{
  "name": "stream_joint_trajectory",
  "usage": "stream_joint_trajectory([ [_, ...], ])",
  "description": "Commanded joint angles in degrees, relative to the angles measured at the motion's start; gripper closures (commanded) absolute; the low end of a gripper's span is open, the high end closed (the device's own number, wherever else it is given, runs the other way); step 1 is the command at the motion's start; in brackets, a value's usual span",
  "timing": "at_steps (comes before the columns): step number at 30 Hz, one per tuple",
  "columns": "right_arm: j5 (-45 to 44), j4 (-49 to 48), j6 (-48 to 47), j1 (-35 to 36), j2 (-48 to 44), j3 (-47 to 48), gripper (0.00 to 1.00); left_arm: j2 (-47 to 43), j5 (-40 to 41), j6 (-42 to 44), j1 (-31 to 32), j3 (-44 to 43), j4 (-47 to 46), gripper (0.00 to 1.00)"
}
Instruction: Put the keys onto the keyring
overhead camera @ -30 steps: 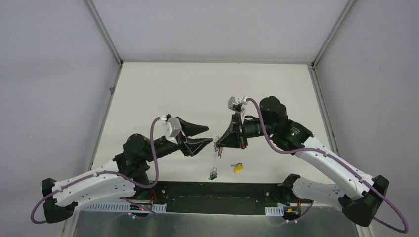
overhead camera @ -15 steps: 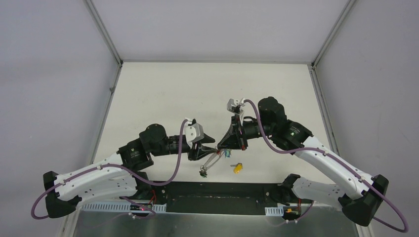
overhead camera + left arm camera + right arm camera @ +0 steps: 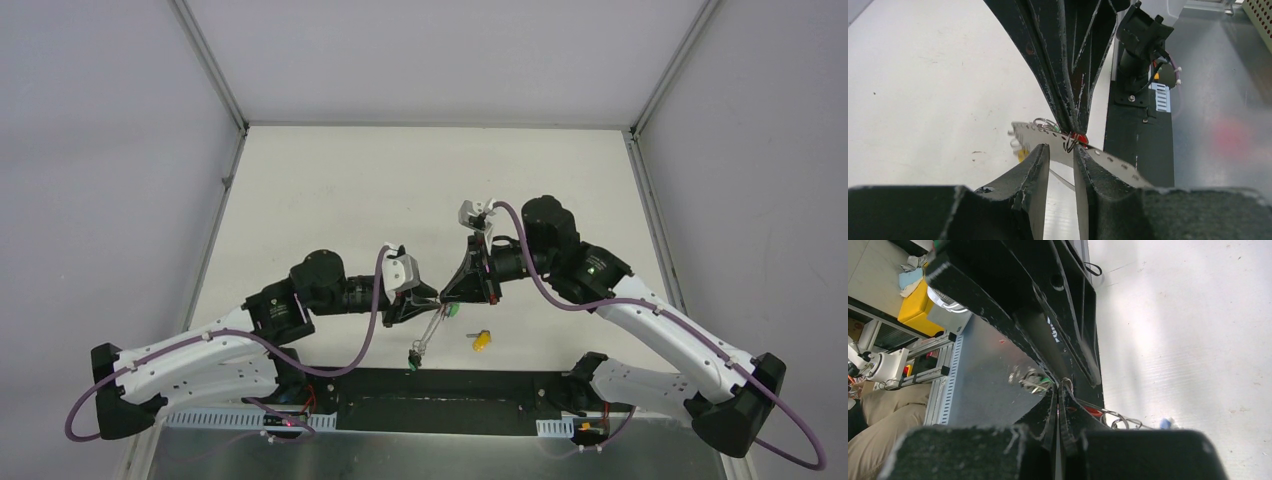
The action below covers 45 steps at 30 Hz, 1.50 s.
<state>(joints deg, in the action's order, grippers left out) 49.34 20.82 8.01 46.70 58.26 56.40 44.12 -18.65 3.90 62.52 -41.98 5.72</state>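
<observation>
My right gripper point(image 3: 443, 296) is shut on the keyring point(image 3: 428, 335), a thin grey band hanging slantwise down to a small dark and green key point(image 3: 412, 357) near the table. A green-headed key point(image 3: 452, 312) dangles just under the grip. My left gripper point(image 3: 424, 299) faces it tip to tip. In the left wrist view the left gripper point(image 3: 1061, 150) is open with a narrow gap. The perforated keyring band point(image 3: 1108, 161) crosses just beyond its tips, with a red key head point(image 3: 1079, 137) beside the pinch. A yellow key point(image 3: 482, 340) lies on the table.
The black base strip point(image 3: 440, 385) and the metal ledge point(image 3: 420, 440) run along the near edge, just below the hanging keys. White walls enclose the pale table point(image 3: 430, 190) on three sides. Purple cables point(image 3: 375, 290) loop over both arms.
My left gripper has moved right up to the right gripper's tips, rolled over, and narrowed its jaws. The hanging keyring has swung. The right arm has held still.
</observation>
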Motion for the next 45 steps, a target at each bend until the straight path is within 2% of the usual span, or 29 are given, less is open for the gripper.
stream_joint_trajectory([
  [1, 1.9, -3.9, -0.3, 0.1, -0.1, 3.4, 1.00, 1.7, -2.6, 0.7, -0.3, -2.3, -2.0, 0.77],
  [7, 1.6, -3.9, -0.4, 0.1, -0.2, 2.9, 1.00, 1.0, -1.9, 0.0, -0.4, -1.4, -4.8, 0.88],
  [11, 1.5, -3.9, -0.5, 0.1, -0.1, 2.8, 1.00, -0.7, -1.9, -0.8, -0.3, -0.5, -5.6, 0.89],
  [14, 1.5, -3.9, -0.6, 0.1, 0.0, 2.9, 1.00, -1.3, -1.5, -1.1, -0.4, -0.1, -7.6, 0.84],
  [18, 1.5, -3.9, -0.6, 0.1, 0.1, 3.1, 1.00, -1.3, -1.6, -1.3, -0.3, -0.1, -8.1, 0.86],
  [23, 1.1, -3.9, -0.6, 0.1, -0.2, 3.0, 1.00, -0.5, -2.5, -0.9, -0.4, -0.4, -8.0, 0.98],
  [33, -0.2, -3.9, -0.4, 0.1, -0.6, 3.1, 1.00, -0.6, -1.6, -1.2, -0.4, -0.6, -6.4, 1.00],
  [34, -0.7, -3.9, -0.3, 0.1, -0.8, 3.0, 0.97, -0.7, -1.1, -1.5, -0.4, -0.6, -6.4, 1.00],
  [38, -3.5, -3.9, -0.2, 0.1, -2.2, 2.1, 0.60, -2.0, 1.3, -2.9, -0.3, 0.4, -7.4, 1.00],
  [41, -5.1, -4.0, -0.1, 0.1, -3.2, 1.6, 0.52, -3.7, 3.0, -3.7, -0.4, 2.1, -9.7, 1.00],
  [45, -5.1, -4.2, 0.2, 0.1, -3.2, 1.1, 0.51, -6.0, 5.0, -3.8, -0.3, 4.3, -12.1, 1.00],
])
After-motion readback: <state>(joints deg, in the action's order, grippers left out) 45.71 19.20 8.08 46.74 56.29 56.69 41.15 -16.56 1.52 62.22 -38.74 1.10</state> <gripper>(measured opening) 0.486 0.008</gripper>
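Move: At the right fingertips, already pinched in them, is the small wire ring of the grey keyring, about 1 cm to the right of the left hand and 1 cm above it. The red-tagged key is about 2 cm right of the left hand and 1 cm back; the keyring's grey plate hangs roughly 5 cm below, 4 cm back and 2 cm left. The yellow-tagged key lies on the table about 9 cm right of the left hand, 2 cm back and some 26 cm below. Taking over the small wire ring, the left hand dips about 1 cm, then rises some 2.5 cm while its partly open fingers shut on the wire beside the right fingertips. The right hand holds its pinch almost still until the left is shut, then opens about halfway, lets go and lifts away about 1.5 cm, up and forward. The left keeps its grip, sinking slightly at the end. ##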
